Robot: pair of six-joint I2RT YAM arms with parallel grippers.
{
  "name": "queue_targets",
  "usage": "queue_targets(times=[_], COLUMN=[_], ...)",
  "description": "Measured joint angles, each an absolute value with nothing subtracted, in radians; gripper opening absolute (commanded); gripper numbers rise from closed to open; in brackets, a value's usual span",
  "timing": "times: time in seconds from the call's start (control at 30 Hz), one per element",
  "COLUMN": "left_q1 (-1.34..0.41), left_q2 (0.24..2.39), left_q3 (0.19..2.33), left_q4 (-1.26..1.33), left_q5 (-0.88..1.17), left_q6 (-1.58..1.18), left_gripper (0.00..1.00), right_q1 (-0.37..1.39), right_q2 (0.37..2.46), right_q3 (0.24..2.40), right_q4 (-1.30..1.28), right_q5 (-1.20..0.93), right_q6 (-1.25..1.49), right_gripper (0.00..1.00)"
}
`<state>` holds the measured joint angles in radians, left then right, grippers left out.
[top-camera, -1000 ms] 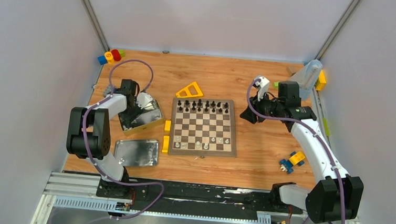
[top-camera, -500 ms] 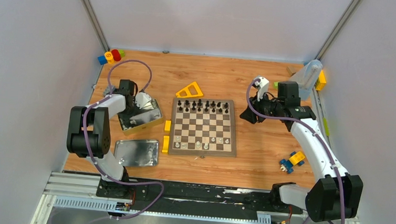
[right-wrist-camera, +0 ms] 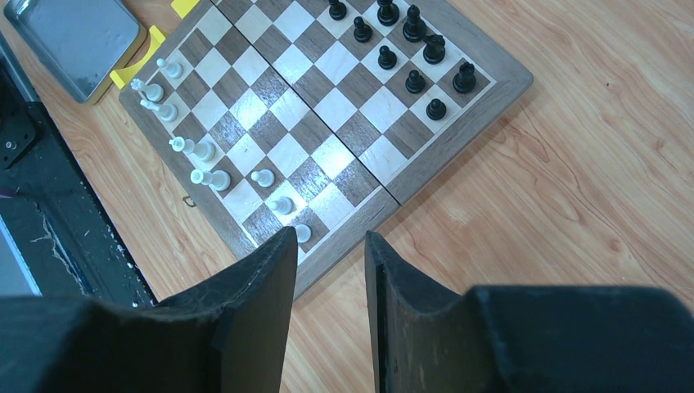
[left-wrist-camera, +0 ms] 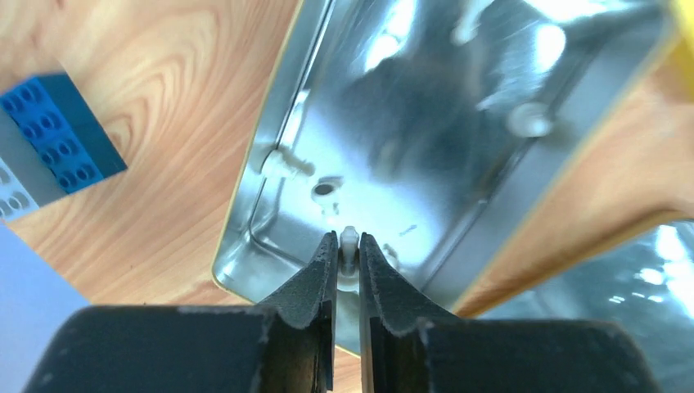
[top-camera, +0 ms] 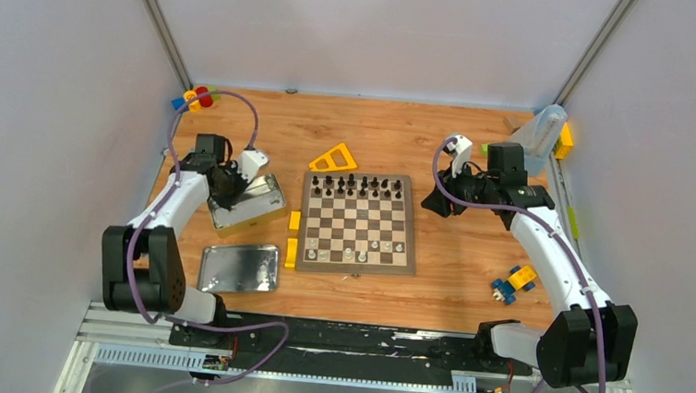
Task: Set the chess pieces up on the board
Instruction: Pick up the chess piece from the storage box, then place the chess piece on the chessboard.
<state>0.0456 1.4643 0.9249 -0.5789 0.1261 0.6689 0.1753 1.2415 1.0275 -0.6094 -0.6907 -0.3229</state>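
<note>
The wooden board (top-camera: 354,267) lies mid-table. Black chess pieces (top-camera: 363,186) fill its far rows and white pieces (top-camera: 359,250) stand along its near rows. My left gripper (top-camera: 228,184) hangs over the open metal tin (top-camera: 265,205). The left wrist view shows this gripper (left-wrist-camera: 348,246) shut on a small white chess piece (left-wrist-camera: 349,242) above the tin floor (left-wrist-camera: 425,123). My right gripper (top-camera: 438,203) hovers off the board's right edge. In the right wrist view it (right-wrist-camera: 330,237) is open and empty over the board's corner (right-wrist-camera: 393,192), with white pieces (right-wrist-camera: 200,151) and black pieces (right-wrist-camera: 409,49) in sight.
A second flat tin (top-camera: 239,268) lies near the left arm's base. Yellow blocks (top-camera: 293,239) and a yellow triangle (top-camera: 333,158) border the board. A toy car (top-camera: 514,282) sits at the right, coloured blocks (top-camera: 196,100) at the back left, and a blue brick (left-wrist-camera: 57,131) beside the tin.
My left gripper's fingers have closed on the white piece in the tin, and the left arm has risen. The right arm has not moved.
</note>
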Motion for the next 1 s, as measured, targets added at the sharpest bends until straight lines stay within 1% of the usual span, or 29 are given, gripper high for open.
queue_targets(times=[0.13,0.27,0.4,0.43,0.47,0.57,0.73,1.0], left_q1=[0.046,0.006,-0.140,-0.149,-0.223,-0.355,-0.542,-0.735], left_q2=[1.359,1.311,1.309,1.309,1.311,1.333,1.431,1.591], left_q3=[0.950,1.006,1.046,1.047,1.048,1.052,1.058,1.041], left_q4=[-0.627,-0.659,-0.648,-0.638,-0.629,-0.575,-0.441,-0.129], left_q5=[0.295,0.456,0.598,0.636,0.670,0.780,0.882,0.991], left_q6=[0.648,0.618,0.579,0.571,0.565,0.542,0.503,0.450], left_gripper=[0.12,0.11,0.09,0.09,0.09,0.08,0.09,0.08], right_q1=[0.175,0.175,0.169,0.165,0.156,0.113,0.049,0.002], right_q2=[1.242,1.248,1.258,1.258,1.258,1.258,1.258,1.258], right_q3=[1.028,1.028,1.028,1.028,1.028,1.028,1.028,1.028], right_q4=[-0.609,-0.609,-0.609,-0.609,-0.608,-0.608,-0.607,-0.605], right_q5=[-0.691,-0.690,-0.685,-0.685,-0.685,-0.684,-0.682,-0.682], right_q6=[-0.323,-0.323,-0.323,-0.323,-0.323,-0.323,-0.323,-0.323], right_gripper=[0.36,0.35,0.34,0.34,0.34,0.34,0.34,0.33])
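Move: My left hand already holds a white chess piece, just clear of the storage box floor. The empty near-row squares at the board's right lie about 39 cm to its right, 9 cm back and 4 cm below; the white pawns stand 3 cm beyond them, and the upper yellow brick about 16 cm right of my hand, level with it. From my right hand those squares are some 9 cm left, 6 cm back and 16 cm down. I lift the held piece up out of the box and sweep it with my left hand about 38 cm to the right, climbing some 11 cm before easing down a little, drawing back about 12 cm towards the board's near right squares. The wrist swings clockwise some 65 degrees, its left side dipping, with the grip kept. Meanwhile my right hand shifts about 5 cm right and slightly forward, away from the board. ##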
